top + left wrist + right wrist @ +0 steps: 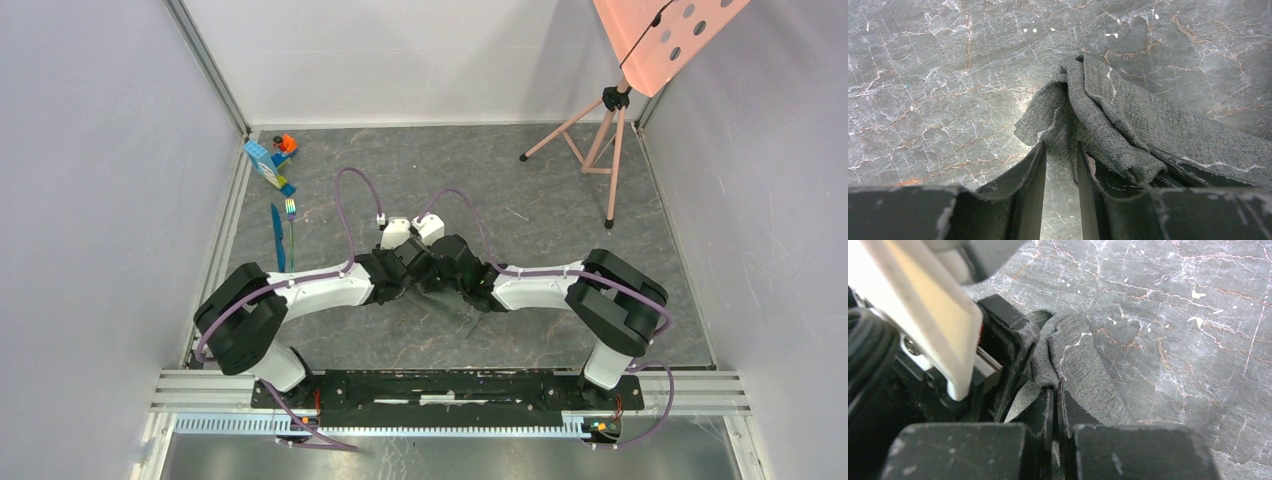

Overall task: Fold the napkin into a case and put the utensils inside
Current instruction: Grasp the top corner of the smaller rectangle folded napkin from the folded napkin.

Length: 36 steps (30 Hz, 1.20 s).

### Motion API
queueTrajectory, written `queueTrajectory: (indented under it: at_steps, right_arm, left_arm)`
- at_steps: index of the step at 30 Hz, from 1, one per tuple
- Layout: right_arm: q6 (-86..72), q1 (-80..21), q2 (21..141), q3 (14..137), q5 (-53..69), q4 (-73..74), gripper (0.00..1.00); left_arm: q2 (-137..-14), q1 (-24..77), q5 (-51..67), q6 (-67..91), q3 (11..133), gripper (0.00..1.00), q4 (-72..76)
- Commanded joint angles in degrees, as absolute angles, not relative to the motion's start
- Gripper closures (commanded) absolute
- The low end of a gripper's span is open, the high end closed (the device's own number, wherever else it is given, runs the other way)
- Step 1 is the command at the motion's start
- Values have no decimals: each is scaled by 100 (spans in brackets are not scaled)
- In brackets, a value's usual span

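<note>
The dark grey napkin point(452, 306) lies bunched under both wrists in the middle of the table. My right gripper point(1057, 388) is shut on a fold of the napkin point(1083, 371), with cloth pinched between its fingers. My left gripper point(1062, 146) is open with a narrow gap. A gathered ridge of the napkin point(1128, 115) hangs at its fingertips, and a thin flap reaches in between them. From above, the left gripper point(414, 276) and right gripper point(452, 276) nearly touch. The utensils lie at the far left: a blue knife point(277, 238) and a fork point(291, 222) with a shiny head.
Blue and orange toy blocks point(270, 160) sit at the back left, just beyond the utensils. A pink tripod point(598, 140) holding a perforated pink board point(665, 35) stands at the back right. Grey walls close in the marble table point(520, 200) on three sides.
</note>
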<state>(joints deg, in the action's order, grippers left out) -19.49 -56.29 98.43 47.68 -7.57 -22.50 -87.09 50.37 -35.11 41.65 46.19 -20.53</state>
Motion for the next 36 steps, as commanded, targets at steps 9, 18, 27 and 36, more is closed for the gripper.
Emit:
queueTrajectory:
  at_steps: [9, 18, 27, 36]
  right_arm:
    - [-1873, -5678, 9843, 4948, -691, -2455, 100]
    - [-1645, -5786, 10029, 5097, -597, -2098, 100]
    - [-2058, -5853, 10538, 5331, -176, -1992, 99]
    - [-1621, -5613, 10395, 5119, 849, -2347, 66]
  left_arm:
    - [-8707, 5044, -3943, 4239, 4810, 86, -1791]
    - [-7630, 4916, -3213, 3955, 3676, 95, -326]
    - [-6917, 4448, -2206, 4059, 2528, 98, 1220]
    - [-6551, 4220, -2056, 4175, 2020, 98, 1371]
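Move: The napkin's top corner stands between the left hand's half-open fingers, only about 1 cm ahead of its hand point. The right hand already pinches a fold of the raised napkin; from it that corner lies roughly 4 cm to the left and 3 cm lower. The napkin's loose end trails on the table about 9 cm back and 12 cm right of the left hand; the fork lies some 24 cm left of the left hand and 9 cm farther out, the knife about 3 cm left of the fork. The left hand stays by the raised napkin and shuts its fingers on the top corner, then makes a small lift of about 2 cm, sinks most of that back and rolls some 25 degrees so its left side drops, ending about a centimetre back and left. Once the left has closed, the right hand, still gripping its fold, goes down about 3.5 cm, back and left towards the left fingertips, and near the end opens to roughly a third, letting go of its pinch with the cloth still between its fingers. ##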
